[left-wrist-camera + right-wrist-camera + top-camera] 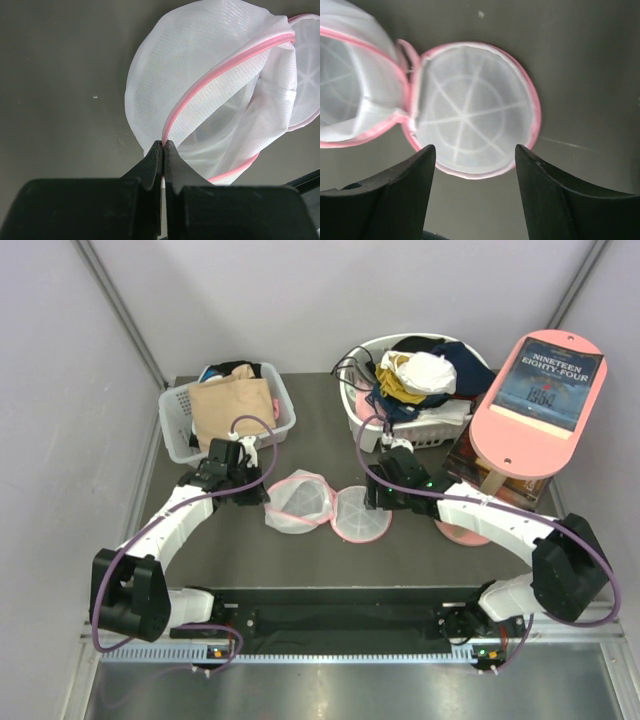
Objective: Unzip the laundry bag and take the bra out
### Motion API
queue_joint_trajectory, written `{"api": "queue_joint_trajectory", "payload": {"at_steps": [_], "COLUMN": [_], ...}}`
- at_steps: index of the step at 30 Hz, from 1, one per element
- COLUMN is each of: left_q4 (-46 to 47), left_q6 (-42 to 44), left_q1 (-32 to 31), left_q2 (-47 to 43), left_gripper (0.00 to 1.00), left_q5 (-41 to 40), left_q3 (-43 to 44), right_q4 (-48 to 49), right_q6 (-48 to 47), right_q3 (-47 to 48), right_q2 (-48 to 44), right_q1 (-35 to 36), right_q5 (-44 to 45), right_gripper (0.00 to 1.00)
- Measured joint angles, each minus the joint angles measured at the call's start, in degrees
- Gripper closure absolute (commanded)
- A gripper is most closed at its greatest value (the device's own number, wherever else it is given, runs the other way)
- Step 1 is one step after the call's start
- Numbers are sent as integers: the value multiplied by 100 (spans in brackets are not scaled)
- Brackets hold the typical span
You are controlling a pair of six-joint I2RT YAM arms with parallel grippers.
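The laundry bag [298,500] lies unzipped mid-table, its domed mesh half on the left and its flat round lid [360,512] folded out to the right. My left gripper [258,490] is shut on the bag's pink rim [225,65] at the dome's left edge, seen in the left wrist view [163,142]. My right gripper [372,495] is open and empty just above the lid [470,110], its fingertips [427,152] near the lid's near edge. The bra does not show clearly; only white mesh folds [200,90] are visible inside the dome.
A white slotted basket [175,425] at back left holds a beige garment [232,410]. A second white basket [362,420] at back right holds mixed clothes, including a mustard cloth [400,380]. A pink board with a book [540,390] leans at far right.
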Motion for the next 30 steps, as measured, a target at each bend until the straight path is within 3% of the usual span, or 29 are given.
{"api": "queue_joint_trajectory", "payload": {"at_steps": [8, 24, 30], "left_q4": [-2, 0, -2], "left_q6": [0, 0, 0], "left_q1": [0, 0, 0], "left_q2": [-2, -2, -2], "left_gripper": [100, 100, 100], "left_q5": [-7, -4, -2], "left_q3": [0, 0, 0], "right_q4": [-42, 149, 302], "right_q6": [168, 249, 214], "right_q3": [-490, -557, -540], "right_q2": [125, 1001, 1082], "right_q1": [-535, -599, -599], "right_q5": [52, -20, -22], "right_gripper": [43, 51, 64]}}
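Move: The right rim of the laundry bag's open lid lies about 4 cm to the right of the right hand, roughly 1 cm back and 10 cm below it; the lid's middle is some 2 cm left and 2 cm back. The bag's body is centred about 16 cm to this hand's left, level with it in reach, and the laundry basket about 23 cm ahead and 11 cm right. From the left hand, that lid rim is some 29 cm right, 4 cm back and 9 cm lower. Down, nearly 9 cm in all, the right hand sinks to the right rim of the laundry bag's lid, shifting about 4 cm right early on, then going almost straight down and easing off just above the table. It tips steeper and turns slightly clockwise while its open fingers narrow partway around the rim. The left hand stays put, its shut fingers keeping hold of the bag's rim. ##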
